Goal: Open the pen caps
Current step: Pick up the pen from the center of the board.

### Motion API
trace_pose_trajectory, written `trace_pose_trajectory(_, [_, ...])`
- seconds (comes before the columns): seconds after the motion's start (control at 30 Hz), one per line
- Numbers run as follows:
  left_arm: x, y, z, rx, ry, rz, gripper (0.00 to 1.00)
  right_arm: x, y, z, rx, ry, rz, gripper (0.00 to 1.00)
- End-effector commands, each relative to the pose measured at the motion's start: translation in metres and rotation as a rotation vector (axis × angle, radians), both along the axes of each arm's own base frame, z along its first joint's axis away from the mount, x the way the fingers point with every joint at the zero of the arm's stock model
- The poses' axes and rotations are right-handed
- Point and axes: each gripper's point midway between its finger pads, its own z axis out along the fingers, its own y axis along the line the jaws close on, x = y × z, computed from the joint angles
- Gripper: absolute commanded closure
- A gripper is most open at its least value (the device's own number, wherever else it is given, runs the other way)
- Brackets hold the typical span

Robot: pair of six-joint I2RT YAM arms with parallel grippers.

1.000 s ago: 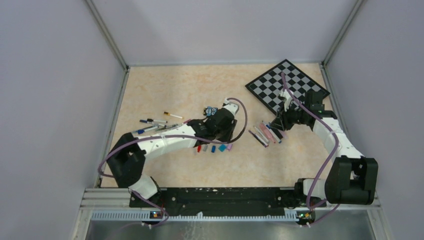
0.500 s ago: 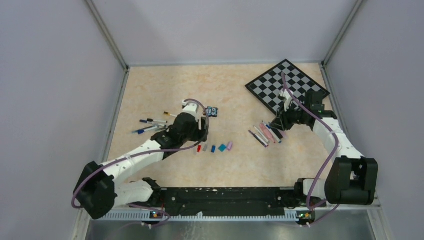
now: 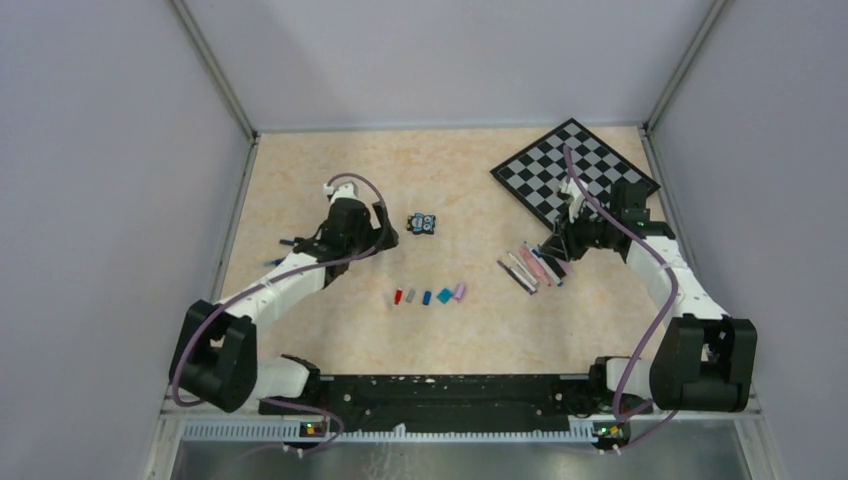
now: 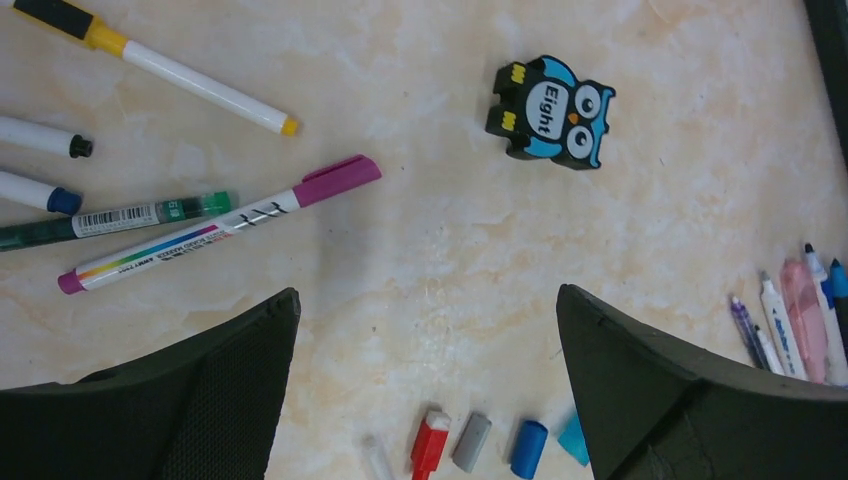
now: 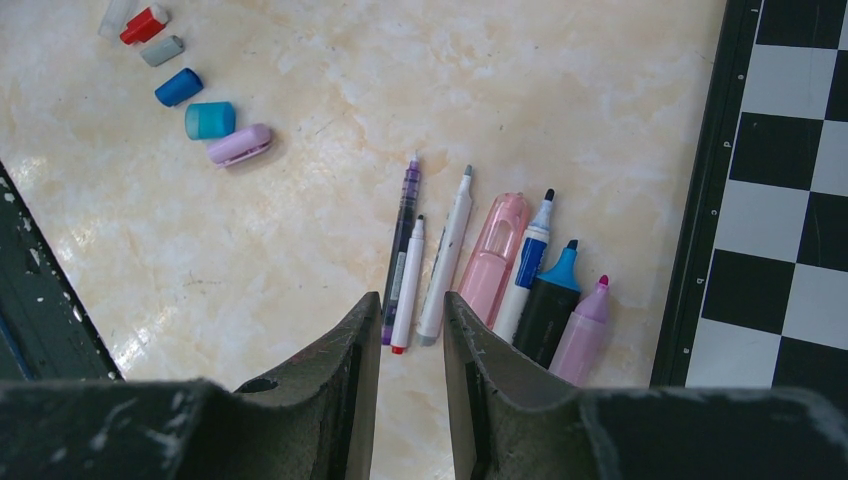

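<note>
Several loose pen caps lie in a row mid-table: red [image 3: 398, 297], grey [image 4: 471, 442], blue [image 4: 528, 448], teal [image 5: 210, 120] and pink [image 5: 239, 144]. My left gripper [image 4: 425, 300] is open wide and empty. It hovers beside the left pens [image 3: 305, 245], among them a white pen with a magenta cap [image 4: 338, 178] still on. My right gripper [image 5: 412, 300] hangs over the butt ends of several uncapped pens [image 5: 500, 260]. Its jaws stand a narrow gap apart with nothing between them.
A small owl toy block [image 3: 422, 222] sits between the two arms. The chessboard [image 3: 575, 170] lies at the back right, its dark edge [image 5: 708, 200] right beside the uncapped pens. Grey walls close in the table on three sides.
My left arm has swung left, away from the row of caps towards the left pens, and its gripper has opened wide. The right arm has not moved.
</note>
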Motion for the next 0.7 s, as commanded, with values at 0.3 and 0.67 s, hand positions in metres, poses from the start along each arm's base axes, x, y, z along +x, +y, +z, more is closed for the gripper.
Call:
trace_pose_trajectory(0.3, [0.045,0.049,-0.023,0.112,0.302,0.416,0.03,0.001,0.002,0.016,0.011,-0.075,0.028,0.72])
trace_pose_trajectory(0.67, [0.076,0.070,-0.049,0.129,0.416,0.502,0.36,0.001,0.001,0.017,0.004,-0.080,0.025,0.72])
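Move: The yellow-capped pen lies about 11 cm ahead of the left hand, 8 cm to its left and some 10 cm below. The magenta-capped pen's middle is about 6 cm ahead and 5 cm left of the hand, the green pen's 5 cm ahead and 10 cm left; the owl block stands about 13 cm ahead and 10 cm right. From the right hand the yellow-capped pen is roughly 16 cm ahead, 49 cm left and 13 cm down. Towards the yellow-capped pen, touching nothing yet, the left hand travels forward and leftward over the magenta-capped pen, then sinks more steeply, ending about 7 cm farther out, 6 cm left and 5 cm lower. Meanwhile the wrist turns counter-clockwise and tips the fingers downward, roughly 25 degrees each, and the wide-open fingers narrow to about two thirds. ##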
